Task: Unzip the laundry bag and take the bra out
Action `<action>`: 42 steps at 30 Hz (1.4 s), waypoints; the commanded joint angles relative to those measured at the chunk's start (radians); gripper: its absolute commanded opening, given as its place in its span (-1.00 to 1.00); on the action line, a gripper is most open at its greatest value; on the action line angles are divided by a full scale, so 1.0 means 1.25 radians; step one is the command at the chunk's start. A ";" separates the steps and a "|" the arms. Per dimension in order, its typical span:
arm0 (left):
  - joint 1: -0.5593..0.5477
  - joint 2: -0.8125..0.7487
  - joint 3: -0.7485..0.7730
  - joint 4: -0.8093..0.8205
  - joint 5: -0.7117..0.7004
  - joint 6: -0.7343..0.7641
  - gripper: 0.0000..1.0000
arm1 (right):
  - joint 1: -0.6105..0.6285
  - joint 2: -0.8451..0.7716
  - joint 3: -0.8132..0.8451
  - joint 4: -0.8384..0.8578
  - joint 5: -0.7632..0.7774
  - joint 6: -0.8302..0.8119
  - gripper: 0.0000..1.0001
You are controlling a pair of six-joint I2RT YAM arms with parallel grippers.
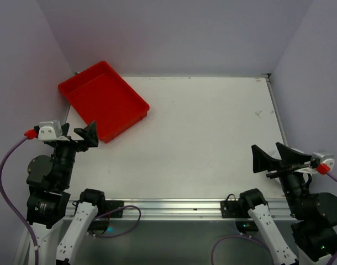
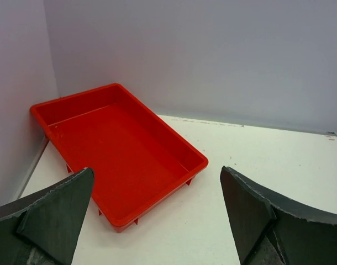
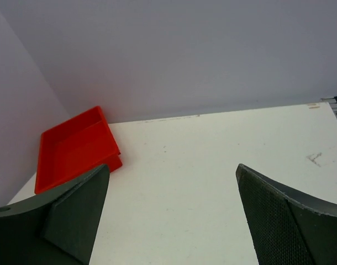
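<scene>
The white laundry bag is partly in view behind my right gripper at the table's near right in the top external view; the bra is out of view in every frame. My left gripper (image 1: 78, 133) is open and empty, high over the table's near left corner, just in front of the red tray; in the left wrist view its jaws (image 2: 156, 171) stand wide apart. My right gripper (image 1: 266, 147) is open and empty over the table's near right part; in the right wrist view (image 3: 172, 166) only bare table lies between its jaws.
An empty red plastic tray (image 1: 102, 99) sits at an angle at the table's far left corner, also in the left wrist view (image 2: 124, 143) and the right wrist view (image 3: 74, 149). The white table (image 1: 212, 127) is enclosed by lilac walls on three sides.
</scene>
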 commanded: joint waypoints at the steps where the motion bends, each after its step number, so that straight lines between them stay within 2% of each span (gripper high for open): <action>1: -0.004 -0.004 -0.009 0.005 -0.004 -0.011 1.00 | -0.002 0.024 0.007 -0.037 0.060 0.027 0.97; 4: -0.004 -0.001 -0.020 0.015 0.009 -0.012 1.00 | -0.002 0.047 0.011 -0.066 0.110 0.053 0.97; 8: -0.004 0.014 -0.040 0.036 0.020 -0.020 1.00 | -0.002 0.128 0.006 -0.114 0.234 0.150 0.97; 11: -0.004 0.036 -0.058 0.055 0.044 -0.033 1.00 | -0.002 0.228 0.000 -0.150 0.283 0.202 0.97; 14: -0.004 0.062 -0.075 0.074 0.078 -0.053 1.00 | -0.002 0.316 -0.025 -0.168 0.385 0.288 0.97; 18: -0.004 0.088 -0.098 0.099 0.119 -0.071 1.00 | -0.004 0.429 -0.037 -0.156 0.455 0.314 0.97; 20: -0.004 0.093 -0.113 0.114 0.124 -0.076 1.00 | -0.015 0.498 -0.022 -0.176 0.519 0.371 0.97; 25: -0.004 0.100 -0.168 0.147 0.133 -0.078 1.00 | -0.133 0.626 -0.014 -0.203 0.546 0.463 0.97; 28: -0.009 0.095 -0.208 0.171 0.135 -0.078 1.00 | -0.187 0.706 -0.014 -0.220 0.563 0.564 0.97; 32: -0.024 0.084 -0.247 0.201 0.135 -0.076 1.00 | -0.275 0.832 -0.010 -0.224 0.575 0.610 0.97; 35: -0.037 0.072 -0.274 0.218 0.125 -0.077 1.00 | -0.321 0.909 0.022 -0.292 0.624 0.703 0.97; 38: -0.054 0.061 -0.302 0.237 0.123 -0.081 1.00 | -0.331 1.003 0.085 -0.461 0.693 0.875 0.97; 39: -0.058 0.056 -0.307 0.242 0.123 -0.081 1.00 | -0.331 1.025 0.099 -0.556 0.710 0.921 0.97; 42: -0.071 0.049 -0.328 0.250 0.122 -0.081 1.00 | -0.331 1.093 0.143 -0.658 0.737 1.015 0.97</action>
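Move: The laundry bag lies by the right wall, some 10 cm ahead of the right hand, about 24 cm to its right and 33 cm below. From the left hand, the bag is roughly 80 cm to the right, 2 cm ahead and 32 cm below. The red tray stands about 38 cm ahead of the left hand, 8 cm to its left and 34 cm below. Right hand sinks about 25 cm, swinging right towards the laundry bag and turning clockwise; left sinks some 13 cm. ##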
